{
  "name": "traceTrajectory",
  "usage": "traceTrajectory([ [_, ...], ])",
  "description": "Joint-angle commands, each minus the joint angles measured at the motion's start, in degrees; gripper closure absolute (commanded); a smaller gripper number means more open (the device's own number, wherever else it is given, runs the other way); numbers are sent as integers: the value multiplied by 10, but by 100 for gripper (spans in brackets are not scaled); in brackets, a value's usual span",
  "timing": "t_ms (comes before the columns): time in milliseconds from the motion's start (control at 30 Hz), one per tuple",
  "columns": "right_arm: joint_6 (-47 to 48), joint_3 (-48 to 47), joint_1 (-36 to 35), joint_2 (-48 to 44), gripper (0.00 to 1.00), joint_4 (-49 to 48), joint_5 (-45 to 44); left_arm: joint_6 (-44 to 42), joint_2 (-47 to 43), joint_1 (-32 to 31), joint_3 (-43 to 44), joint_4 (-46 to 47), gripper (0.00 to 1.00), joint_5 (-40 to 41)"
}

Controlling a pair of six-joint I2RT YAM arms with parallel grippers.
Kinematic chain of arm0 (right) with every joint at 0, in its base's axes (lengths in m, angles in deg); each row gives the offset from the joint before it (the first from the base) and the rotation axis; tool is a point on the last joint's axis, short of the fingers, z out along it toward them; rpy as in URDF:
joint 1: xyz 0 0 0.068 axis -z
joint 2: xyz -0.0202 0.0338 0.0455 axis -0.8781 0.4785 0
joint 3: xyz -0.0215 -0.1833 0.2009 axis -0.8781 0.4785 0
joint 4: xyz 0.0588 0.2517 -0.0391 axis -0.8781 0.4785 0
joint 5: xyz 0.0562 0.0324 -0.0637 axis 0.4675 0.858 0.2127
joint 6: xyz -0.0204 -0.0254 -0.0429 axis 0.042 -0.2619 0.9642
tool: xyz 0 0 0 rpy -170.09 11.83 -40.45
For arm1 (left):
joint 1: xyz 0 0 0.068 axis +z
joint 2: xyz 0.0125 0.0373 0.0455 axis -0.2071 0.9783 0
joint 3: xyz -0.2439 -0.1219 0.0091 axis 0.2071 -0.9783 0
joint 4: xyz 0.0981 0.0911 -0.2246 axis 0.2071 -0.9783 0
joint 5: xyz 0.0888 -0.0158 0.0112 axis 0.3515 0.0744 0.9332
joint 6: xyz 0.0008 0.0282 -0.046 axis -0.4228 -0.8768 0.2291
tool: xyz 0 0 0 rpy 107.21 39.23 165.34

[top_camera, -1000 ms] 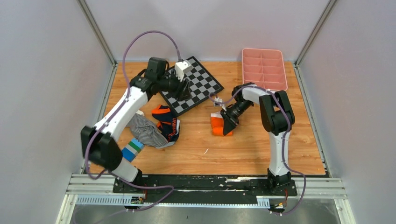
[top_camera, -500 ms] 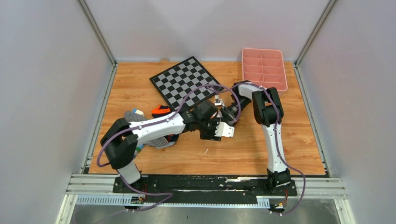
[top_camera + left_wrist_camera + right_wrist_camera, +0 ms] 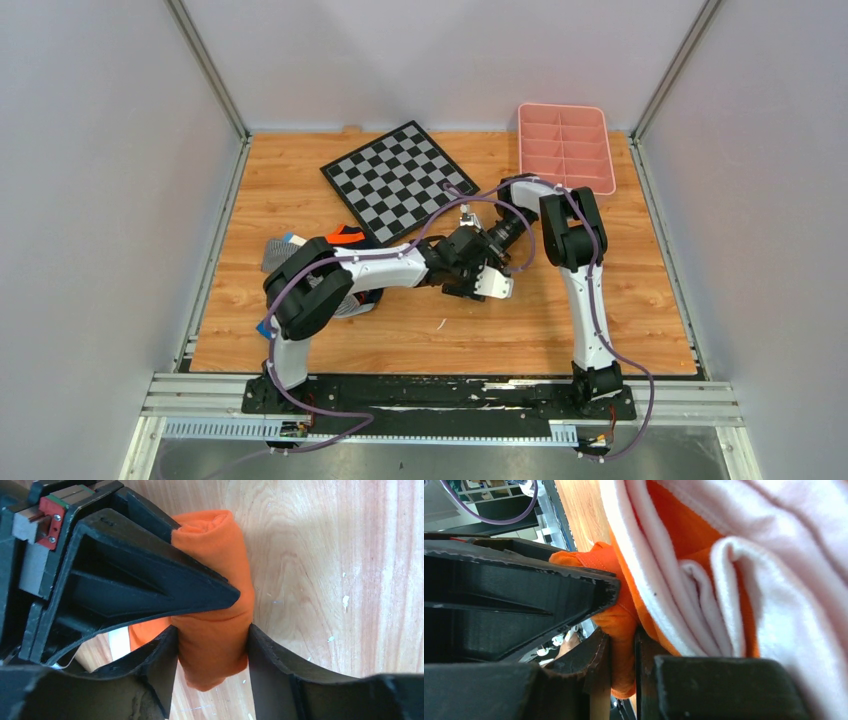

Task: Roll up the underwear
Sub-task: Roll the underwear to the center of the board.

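The underwear (image 3: 215,595) is a bright orange roll lying on the wooden table, with white trim bands (image 3: 704,595) showing in the right wrist view. My left gripper (image 3: 211,635) straddles the roll's near end, and both fingers press its sides. My right gripper (image 3: 623,650) is shut on a fold of the orange fabric at the other end. Its black finger (image 3: 150,580) lies across the roll in the left wrist view. From above, both grippers meet mid-table, left (image 3: 482,284) and right (image 3: 478,246), and hide the underwear.
A chessboard (image 3: 400,180) lies at the back centre and a pink compartment tray (image 3: 566,147) at the back right. A navy-and-orange pair (image 3: 345,237) and a striped garment (image 3: 278,250) lie at the left, partly under my left arm.
My left arm swung from the chessboard across to mid-table and its gripper came down around the orange roll. The right gripper kept its hold and stayed in place.
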Motion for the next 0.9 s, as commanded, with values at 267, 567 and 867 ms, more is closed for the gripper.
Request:
traceTrajectory([
  [267,30,24,-12,20,94,-88,-68,36,63,-4,72,-84,88,-76],
  [567,64,42,50,-189,37,-67,-38,90,69,18,76,-204,97,-176],
  [867,-36,114,174,-472,25,-276,-24,189,97,72,85,-223,97,-331],
])
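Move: The orange underwear's roll runs left to right between the left hand's open fingers at its left end. Its middle is about 3 cm to that hand's right and level with it. The unrolled white waistband is some 7 cm ahead and 4 cm to the right. The dark underwear is about 20 cm to the left and 1 cm ahead, and the checkerboard some 25 cm ahead and 14 cm left. From the right hand, which still pinches the roll, its middle is about 1 cm left and 2 cm back. Close the left gripper on the left end of the roll while the right keeps its pinch. Once it is gripped, open the right fingers, let go and lift away about 15 cm, swinging forward and to the right towards the pink box. Meanwhile draw the left hand back some 3 cm, staying low, tipping its fingertips back towards the base by about 25 degrees. ##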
